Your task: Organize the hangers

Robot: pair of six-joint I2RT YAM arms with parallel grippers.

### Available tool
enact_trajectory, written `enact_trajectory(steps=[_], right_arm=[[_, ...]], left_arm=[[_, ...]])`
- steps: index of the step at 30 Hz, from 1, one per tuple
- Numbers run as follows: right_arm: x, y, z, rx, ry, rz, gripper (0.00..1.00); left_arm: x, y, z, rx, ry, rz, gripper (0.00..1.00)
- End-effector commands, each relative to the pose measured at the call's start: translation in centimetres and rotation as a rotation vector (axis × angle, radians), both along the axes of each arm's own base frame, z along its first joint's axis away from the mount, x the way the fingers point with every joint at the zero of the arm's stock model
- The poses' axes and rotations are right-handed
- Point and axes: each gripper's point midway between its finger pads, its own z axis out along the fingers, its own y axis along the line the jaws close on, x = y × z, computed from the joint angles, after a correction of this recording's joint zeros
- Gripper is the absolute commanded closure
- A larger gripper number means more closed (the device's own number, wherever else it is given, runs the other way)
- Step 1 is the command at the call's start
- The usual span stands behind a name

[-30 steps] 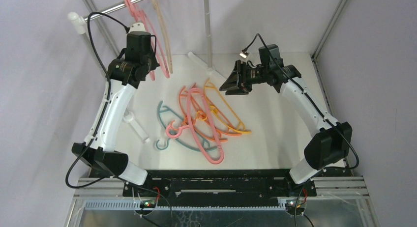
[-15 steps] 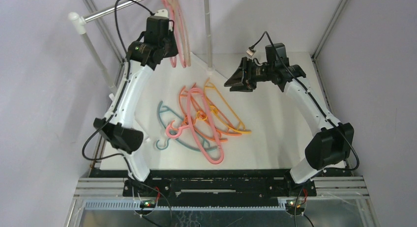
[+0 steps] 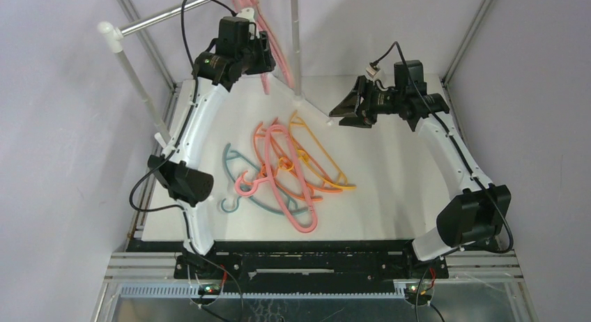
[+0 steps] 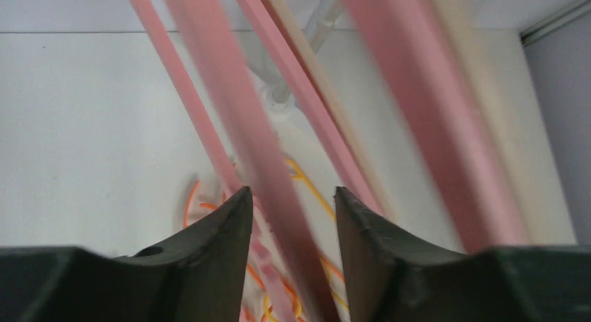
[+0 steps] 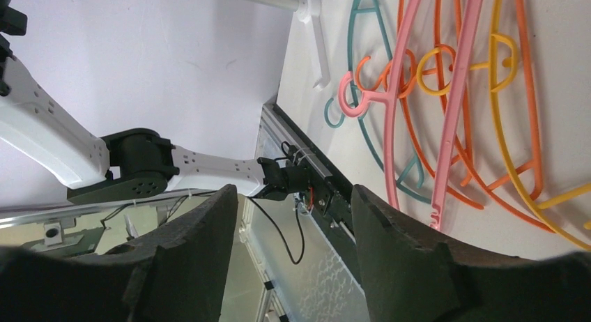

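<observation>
Several hangers lie tangled mid-table: pink [image 3: 286,186], teal [image 3: 233,162], orange [image 3: 261,144] and yellow-orange [image 3: 320,158]. The right wrist view shows the same pile, pink [image 5: 456,106] over teal [image 5: 362,29]. More pink hangers [image 3: 251,0] hang from the silver rail [image 3: 167,14] at the back. My left gripper [image 3: 263,56] is raised beside them. Its jaws [image 4: 289,193] stand apart around a blurred pink hanger bar [image 4: 258,148], with a beige hanger [image 4: 488,92] to the right. My right gripper [image 3: 352,109] hovers at the back right, open [image 5: 293,189] and empty.
The rail rests on a white post [image 3: 132,71] at the left. A second upright post [image 3: 295,43] stands just right of the hung hangers, its white foot on the table. Grey walls and frame struts close in the back and sides.
The left arm swung right along the rail, taking the hung pink and beige hangers with it, and its jaws parted. The right arm drew back to the right and opened a little wider.
</observation>
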Motion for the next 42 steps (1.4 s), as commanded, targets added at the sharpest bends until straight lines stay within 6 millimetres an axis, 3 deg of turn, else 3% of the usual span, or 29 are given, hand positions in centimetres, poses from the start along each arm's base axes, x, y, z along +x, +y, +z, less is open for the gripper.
enact_trajectory(steps=[1,6,11,16,21,25,28,33,37,42], right_arm=[[-0.7,-0.3,2.1,0.004,-0.099,0.006,0.27],[-0.9,0.0,2.2,0.0,-0.12,0.006,0.24],[-1.8,0.7,1.9,-0.014,-0.126,0.035,0.22],[-3.1,1.7,1.1,-0.07,-0.159,0.071,0.22],[-4.8,1.9,-0.9,-0.233,-0.221,0.088,0.22],[-6.5,2.7,-2.4,-0.344,-0.269,0.129,0.22],[-7.7,4.3,-3.8,-0.447,-0.32,0.188,0.22],[-8.9,8.3,-7.4,-0.548,-0.364,0.279,0.22],[-9.7,12.0,-11.2,-0.597,-0.368,0.349,0.23],[-8.8,15.5,-17.2,-0.67,-0.323,0.366,0.28]], left_arm=[[-0.2,-0.1,4.8,-0.049,-0.166,-0.055,0.41],[-3.3,0.8,7.6,-0.057,-0.217,-0.081,0.17],[-6.8,1.5,7.8,-0.069,-0.219,-0.117,0.01],[-10.6,1.9,8.5,-0.105,-0.244,-0.164,0.01],[-14.2,3.0,9.0,-0.14,-0.268,-0.169,0.01],[-16.7,4.2,8.3,-0.17,-0.256,-0.159,0.0],[-18.3,5.6,5.9,-0.163,-0.22,-0.113,0.01],[-20.2,7.6,-1.4,-0.133,-0.1,-0.012,0.01],[-21.8,9.5,-6.5,-0.116,-0.05,0.08,0.02],[-23.7,10.7,-11.3,-0.109,0.026,0.137,0.05]])
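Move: The pink hanger left on the table is next for both hands: its middle lies about 16 cm back, 2 cm to the right and some 35 cm below the left hand, and about 13 cm left, 1 cm ahead and 30 cm below the right. From the right hand, the teal hanger is 19 cm left and 2 cm back, the orange hangers 11 cm left and 6 cm ahead, and the yellow one 3 cm left and 7 cm ahead, all at table height. Already loosening, the left fingers open wide and come free of the pink hanger on the rod; that hand backs off about 23 cm, drifting left, first rising slightly, then dropping quickly towards the hook side of the table's pink hanger. The right hand follows later, open, swinging down, left and back towards the same hanger, its fingers tipping downward some 40 degrees. ##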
